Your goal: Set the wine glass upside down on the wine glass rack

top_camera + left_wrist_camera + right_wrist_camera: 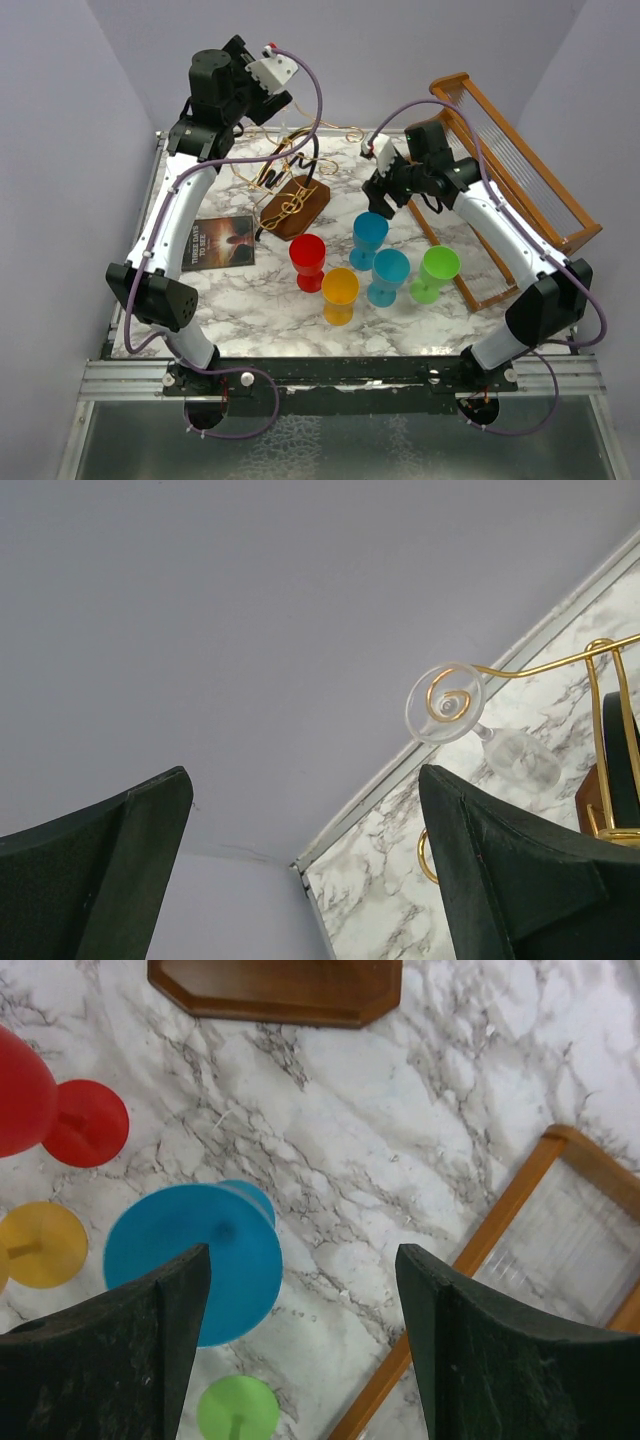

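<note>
A clear wine glass hangs upside down on the wine glass rack. Its round foot (445, 702) sits over a gold wire scroll and its bowl (522, 757) points down toward the marble. The rack's curly gold wires (300, 165) rise from a dark wooden base (295, 208). My left gripper (305, 860) is raised near the back wall, apart from the glass, open and holding nothing. My right gripper (300, 1290) hangs open and holding nothing over a blue goblet (195, 1260).
Red (307, 258), yellow (340, 292), two blue (388, 275) and green (436, 270) plastic goblets stand mid-table. A large orange slatted wooden rack (520, 180) lies at the right. A dark booklet (218, 243) lies at the left.
</note>
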`<state>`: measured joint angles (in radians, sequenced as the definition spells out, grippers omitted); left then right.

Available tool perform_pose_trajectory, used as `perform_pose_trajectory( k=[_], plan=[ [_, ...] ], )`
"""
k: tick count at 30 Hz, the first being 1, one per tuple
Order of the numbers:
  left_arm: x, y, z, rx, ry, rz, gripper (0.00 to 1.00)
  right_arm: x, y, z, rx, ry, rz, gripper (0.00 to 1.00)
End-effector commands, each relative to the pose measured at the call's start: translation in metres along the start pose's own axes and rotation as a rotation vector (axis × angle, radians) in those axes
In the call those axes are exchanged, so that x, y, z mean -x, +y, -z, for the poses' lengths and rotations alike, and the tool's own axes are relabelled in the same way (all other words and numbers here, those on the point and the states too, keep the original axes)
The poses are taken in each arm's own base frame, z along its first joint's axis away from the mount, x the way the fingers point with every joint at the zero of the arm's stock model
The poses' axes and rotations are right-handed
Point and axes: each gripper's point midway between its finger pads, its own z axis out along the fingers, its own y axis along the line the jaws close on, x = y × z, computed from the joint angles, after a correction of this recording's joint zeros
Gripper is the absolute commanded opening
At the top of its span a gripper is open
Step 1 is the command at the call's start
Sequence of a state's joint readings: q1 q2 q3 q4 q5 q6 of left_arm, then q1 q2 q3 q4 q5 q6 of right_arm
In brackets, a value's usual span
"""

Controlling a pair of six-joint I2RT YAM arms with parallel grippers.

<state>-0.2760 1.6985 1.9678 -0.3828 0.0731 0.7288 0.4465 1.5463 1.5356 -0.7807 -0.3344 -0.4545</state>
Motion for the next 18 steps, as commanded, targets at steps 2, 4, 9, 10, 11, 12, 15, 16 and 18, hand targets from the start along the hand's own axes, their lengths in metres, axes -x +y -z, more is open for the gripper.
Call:
perform_pose_trajectory(
  k=[2, 4, 9, 10, 11, 12, 15, 16, 18],
  plan=[
    [0.011, 0.018, 0.032, 0.075, 0.003, 0.124, 0.99, -0.033, 0.010, -0.017, 0.030, 0.136, -0.073, 0.71],
    [0.012, 0.018, 0.039, 0.075, 0.008, 0.151, 0.99, -0.041, 0.015, -0.022, 0.050, 0.161, -0.086, 0.67],
    [0.015, 0.015, 0.049, 0.058, 0.011, 0.190, 0.99, -0.061, 0.022, -0.036, 0.080, 0.220, -0.112, 0.54],
    [0.016, 0.015, 0.050, 0.053, 0.011, 0.193, 0.99, -0.064, 0.024, -0.038, 0.090, 0.230, -0.116, 0.51],
    [0.016, 0.013, 0.051, 0.047, 0.011, 0.196, 0.99, -0.067, 0.026, -0.040, 0.099, 0.238, -0.119, 0.48],
    [0.016, 0.013, 0.051, 0.044, 0.011, 0.199, 0.99, -0.069, 0.027, -0.042, 0.107, 0.245, -0.124, 0.44],
    [0.014, 0.010, 0.049, 0.032, 0.016, 0.204, 0.99, -0.074, 0.029, -0.048, 0.122, 0.259, -0.131, 0.32],
    [0.014, 0.009, 0.049, 0.027, 0.016, 0.205, 0.99, -0.075, 0.029, -0.049, 0.123, 0.260, -0.130, 0.28],
    [0.014, 0.007, 0.048, 0.023, 0.016, 0.217, 0.99, -0.073, 0.027, -0.051, 0.119, 0.257, -0.128, 0.21]
  ],
)
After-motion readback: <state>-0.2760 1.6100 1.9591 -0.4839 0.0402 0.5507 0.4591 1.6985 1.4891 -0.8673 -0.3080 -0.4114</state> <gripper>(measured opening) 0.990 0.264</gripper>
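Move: The far blue goblet's middle is about 16 cm below the right hand, 4 cm back and 2 cm left; the second blue goblet is some 12 cm back and 2 cm right, the red one 9 cm back and 13 cm left. From the left hand, the hung wine glass is roughly 6 cm ahead, 4 cm right and 18 cm down, the far blue goblet about 19 cm back, 21 cm right and 36 cm down. Right hand sinks about 9 cm, fingers closing across the far blue goblet's rim, as left hand draws back. ##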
